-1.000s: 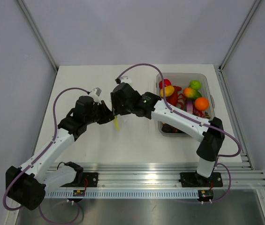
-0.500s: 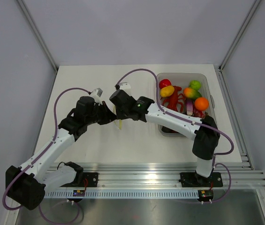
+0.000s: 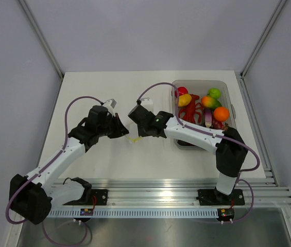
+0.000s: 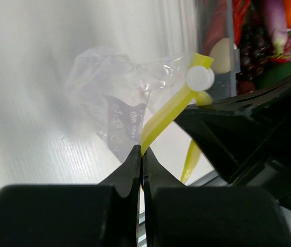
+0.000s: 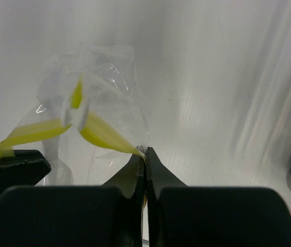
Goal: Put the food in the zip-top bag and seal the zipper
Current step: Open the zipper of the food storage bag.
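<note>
The zip-top bag [image 4: 106,82] is small, clear and crinkled, and hangs between the two grippers just above the table, showing as a faint patch [image 3: 133,139] in the top view. Its yellow zipper [image 4: 168,110] carries a white slider [image 4: 200,78]. My left gripper [image 4: 142,152] is shut on one end of the yellow strip. My right gripper [image 5: 144,153] is shut on the other end of the zipper [image 5: 106,136]. The bag [image 5: 104,72] looks empty. The food [image 3: 202,105], mixed toy fruit and vegetables, lies in the bin to the right.
The grey-clear plastic bin [image 3: 199,82] stands at the table's right side, close behind the right arm's forearm [image 3: 197,133]. Both grippers [image 3: 131,135] meet at the table's middle. White table surface [image 3: 93,92] stretches to the left and back, with walls around it.
The right gripper's jaws closed onto the yellow zipper strip. The right wrist shifted a little to the right and toward the near edge.
</note>
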Robot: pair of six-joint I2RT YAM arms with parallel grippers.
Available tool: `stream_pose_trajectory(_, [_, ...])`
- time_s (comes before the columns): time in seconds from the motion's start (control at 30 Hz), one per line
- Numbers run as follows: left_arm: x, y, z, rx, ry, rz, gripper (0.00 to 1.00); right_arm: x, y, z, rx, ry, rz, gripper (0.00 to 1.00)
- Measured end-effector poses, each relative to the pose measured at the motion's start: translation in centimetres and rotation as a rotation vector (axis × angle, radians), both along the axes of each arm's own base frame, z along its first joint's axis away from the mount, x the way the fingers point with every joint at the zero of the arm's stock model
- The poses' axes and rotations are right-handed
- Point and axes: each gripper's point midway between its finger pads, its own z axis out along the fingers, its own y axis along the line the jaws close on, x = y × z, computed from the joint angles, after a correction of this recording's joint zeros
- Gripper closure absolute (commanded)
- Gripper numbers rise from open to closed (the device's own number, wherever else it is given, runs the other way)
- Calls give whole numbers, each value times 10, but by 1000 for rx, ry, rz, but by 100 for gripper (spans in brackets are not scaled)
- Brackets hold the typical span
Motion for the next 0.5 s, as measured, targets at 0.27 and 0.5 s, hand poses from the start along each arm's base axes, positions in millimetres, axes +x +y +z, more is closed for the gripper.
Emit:
stream_pose_trajectory(0.27, [2, -15, -12, 67, 46, -82, 100, 9, -32, 0, 75, 31, -63, 100])
stream_pose_trajectory(0.5, [4, -59, -9, 122, 25, -174, 100, 21, -48, 3, 111, 40, -100, 100])
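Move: Both hands already pinch opposite sides of the bag's yellow zipper strip, roughly 5 cm apart. The food tray lies some 29 cm right and 11 cm ahead of the right hand, about 10 cm below; the yellow fruit in it is 20 cm right, 16 ahead. The white slider sits about 5 cm ahead and 2 left of that hand. From the left hand, the tray is about 34 cm right and 9 ahead, the slider 4 ahead and 3 right. Both hands carry the pinched bag mouth to the robot's right, towards the food tray, the left about 6 cm and the right about 5 cm; the right also reaches some 2 cm forward, while the left first sinks about 1 cm and only then sets off sideways. Both sets of fingers stay shut on the yellow strip, and both wrists swing slightly clockwise, the left by some 10 degrees. ##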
